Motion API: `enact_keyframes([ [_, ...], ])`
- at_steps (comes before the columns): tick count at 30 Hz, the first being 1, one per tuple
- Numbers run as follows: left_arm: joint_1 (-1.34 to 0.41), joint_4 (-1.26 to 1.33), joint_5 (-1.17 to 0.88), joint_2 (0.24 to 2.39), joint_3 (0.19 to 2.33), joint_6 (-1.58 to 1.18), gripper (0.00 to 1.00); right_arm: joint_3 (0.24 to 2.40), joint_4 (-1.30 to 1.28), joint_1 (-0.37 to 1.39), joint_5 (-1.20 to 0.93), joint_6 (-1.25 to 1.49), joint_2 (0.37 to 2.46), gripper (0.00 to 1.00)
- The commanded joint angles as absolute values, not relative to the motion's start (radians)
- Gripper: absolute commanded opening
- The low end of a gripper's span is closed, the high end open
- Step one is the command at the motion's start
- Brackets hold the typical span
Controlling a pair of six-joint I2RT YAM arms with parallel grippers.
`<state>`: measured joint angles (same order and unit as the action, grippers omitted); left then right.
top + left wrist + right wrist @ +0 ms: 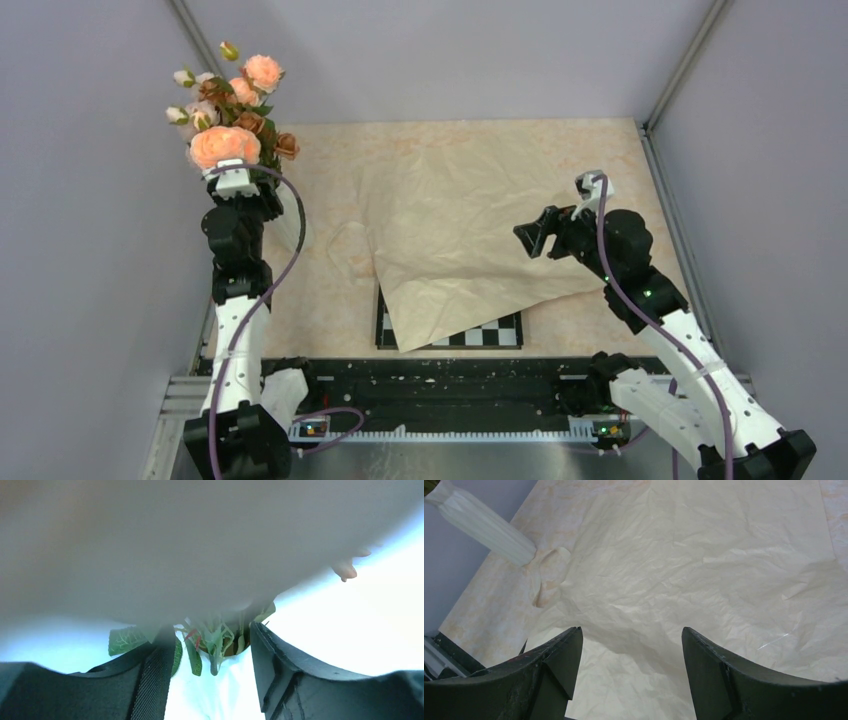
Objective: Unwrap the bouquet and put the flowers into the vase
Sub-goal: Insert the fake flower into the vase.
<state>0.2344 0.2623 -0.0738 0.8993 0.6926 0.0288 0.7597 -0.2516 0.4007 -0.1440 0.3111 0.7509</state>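
Note:
The flowers (232, 110), peach and pink roses with green leaves, stand upright at the far left. In the left wrist view their stems and leaves (215, 647) run down into the white vase (220, 692). My left gripper (210, 630) is open around the stems just above the rim, with a gap on each side. Most of the vase (293, 220) shows to the right of the left gripper. The ribbed vase (484, 527) also shows in the right wrist view. The bouquet's beige wrapping paper (470, 225) lies spread flat. My right gripper (535, 238) hovers open above the paper (704, 565), holding nothing.
A black-and-white checkerboard (480, 335) pokes out from under the paper's near edge. Grey walls close in the marbled table (330, 290) on the left, back and right. A curl of cream ribbon (546, 575) lies by the vase's foot.

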Motion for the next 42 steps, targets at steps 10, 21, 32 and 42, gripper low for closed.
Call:
enact_keyframes([
  [10,0.241,0.206,-0.085,0.837,0.698,-0.038,0.99,0.756,-0.228,0.389,-0.135,0.313,0.719,0.75],
  [21,0.241,0.094,-0.131,0.706,0.692,-0.072,0.99,0.77,-0.25,0.388,-0.122,0.303,0.712,0.75],
  [32,0.241,-0.037,-0.185,0.59,0.674,-0.142,0.99,0.807,-0.314,0.388,-0.049,0.312,0.733,0.76],
  [42,0.241,-0.265,-0.148,0.488,0.704,-0.232,0.99,0.844,-0.392,0.376,0.072,0.344,0.78,0.78],
])
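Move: The vase stands upright about 8 cm straight ahead of the left gripper, its mouth some 5 cm lower and its middle about 17 cm below. The large peach rose hangs close over this gripper, roughly 10 cm above and 3 cm back. The ribbon loop lies on the table 4 cm ahead, 14 cm to the right and 30 cm down. From the right gripper the vase is about 12 cm ahead, 54 cm left and 14 cm below. Finish opening the half-open left fingers to their full width while sinking about a centimetre, then draw the gripper back from the vase by some 8 cm and 4 cm to the right, out from under the peach rose. Let it rise slightly on the way and sink again, rolling the left side down about 10 degrees. Late on, ease the empty right gripper some 3 cm right and 2 cm down. ##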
